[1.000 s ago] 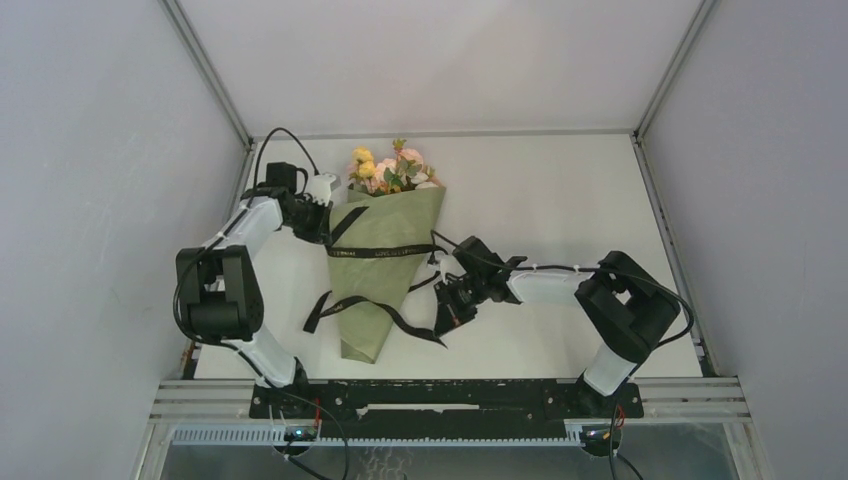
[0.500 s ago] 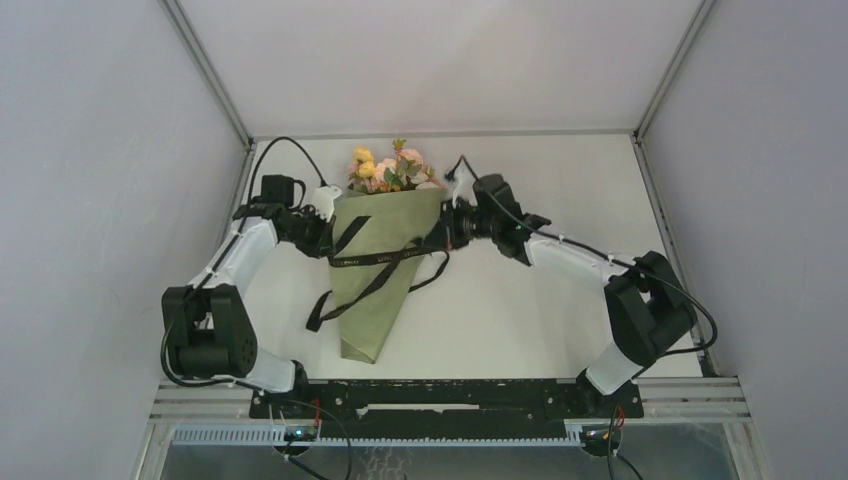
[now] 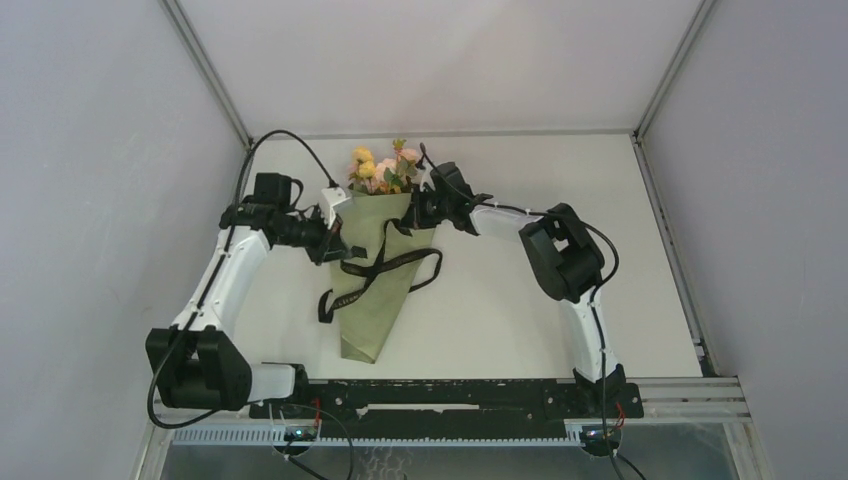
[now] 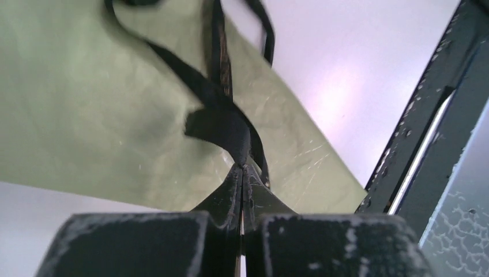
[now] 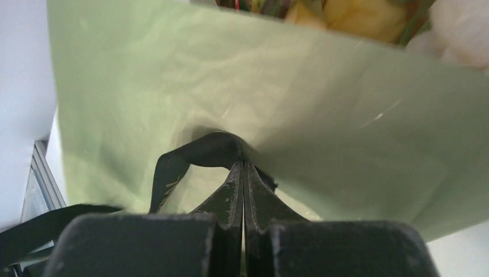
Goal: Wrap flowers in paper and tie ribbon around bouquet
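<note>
The bouquet lies on the table as an olive-green paper (image 3: 375,285) cone, point toward me. Pink and yellow flowers (image 3: 385,168) stick out of its far end. A black ribbon (image 3: 385,262) crosses over the cone and hangs in loops at both sides. My left gripper (image 3: 340,245) sits at the cone's left edge, shut on the ribbon (image 4: 222,124), which pinches out from its tips (image 4: 242,167). My right gripper (image 3: 415,212) is at the cone's upper right edge, shut on the ribbon (image 5: 199,151) against the paper (image 5: 323,104). Yellow blooms (image 5: 357,12) show above the paper rim.
White table (image 3: 540,300) inside grey walls, with a metal corner post (image 3: 210,70) at far left and another (image 3: 675,65) at far right. The black base rail (image 3: 440,395) runs along the near edge. Black cables (image 3: 300,145) arc above the left arm.
The right gripper swung from the cone's lower right up to its upper right edge, carrying the ribbon end. The left gripper rose. The flat ribbon band became crossed strands.
</note>
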Motion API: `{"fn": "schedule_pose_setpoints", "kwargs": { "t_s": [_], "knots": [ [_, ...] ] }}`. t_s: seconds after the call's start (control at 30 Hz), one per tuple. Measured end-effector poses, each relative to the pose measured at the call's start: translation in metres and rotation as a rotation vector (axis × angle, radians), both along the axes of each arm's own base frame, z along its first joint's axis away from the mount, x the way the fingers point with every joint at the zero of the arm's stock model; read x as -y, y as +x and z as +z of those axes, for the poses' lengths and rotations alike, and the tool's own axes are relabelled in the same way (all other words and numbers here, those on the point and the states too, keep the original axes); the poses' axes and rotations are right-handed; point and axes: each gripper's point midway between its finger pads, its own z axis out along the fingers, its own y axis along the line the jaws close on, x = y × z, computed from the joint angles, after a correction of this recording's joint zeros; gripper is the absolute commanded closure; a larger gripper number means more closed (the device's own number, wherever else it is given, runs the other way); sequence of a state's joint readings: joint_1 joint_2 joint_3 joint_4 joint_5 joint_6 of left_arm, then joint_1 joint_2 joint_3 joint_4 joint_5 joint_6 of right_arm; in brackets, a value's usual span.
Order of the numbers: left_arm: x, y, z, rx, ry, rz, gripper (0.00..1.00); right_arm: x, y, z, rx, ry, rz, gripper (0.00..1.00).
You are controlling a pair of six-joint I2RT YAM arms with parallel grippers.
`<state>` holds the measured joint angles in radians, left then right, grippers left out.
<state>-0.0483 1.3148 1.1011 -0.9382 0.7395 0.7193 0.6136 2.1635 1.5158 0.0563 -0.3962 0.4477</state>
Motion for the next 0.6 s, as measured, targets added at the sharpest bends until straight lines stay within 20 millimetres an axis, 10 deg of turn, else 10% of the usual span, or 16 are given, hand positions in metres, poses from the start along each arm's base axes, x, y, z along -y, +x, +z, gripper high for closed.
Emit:
{"fn": "schedule_pose_setpoints", "kwargs": {
  "t_s": [0.33, 0.6],
  "knots": [
    [0.033, 0.022, 0.099, 0.208, -0.242, -0.034, 1.0, -0.016, -0.056, -0.023, -0.089, -0.041, 0.218, 1.0],
    [0.036, 0.055, 0.122, 0.269, -0.304, 0.058, 1.0, -0.011, -0.111, -0.035, -0.186, 0.002, 0.428, 1.0]
  ]
}}
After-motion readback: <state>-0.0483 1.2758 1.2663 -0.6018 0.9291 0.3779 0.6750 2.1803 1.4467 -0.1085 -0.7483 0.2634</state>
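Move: Each gripper already pinches ribbon over the wrapped bouquet. From the left hand the ribbon crossing on the paper lies about 5 cm ahead, 6 cm right and 12 cm below; the flower heads are roughly 30 cm ahead and 9 cm right, and the ribbon's lower-left bend about 4 cm back and 4 cm left. From the right hand the crossing is some 7 cm back, 6 cm left and 4 cm below, and the ribbon's right-hand loop 7 cm back and 6 cm right. Both grippers keep their pinch on the ribbon, fingers shut. The left lifts its end about 12 cm away from the crossing, then carries it some 5 cm forward and a little right, its fingers tipping up towards level. Meanwhile the right draws back about 11 cm low over the paper, sinking slightly to beside the crossing and turning some 25 degrees counter-clockwise. ##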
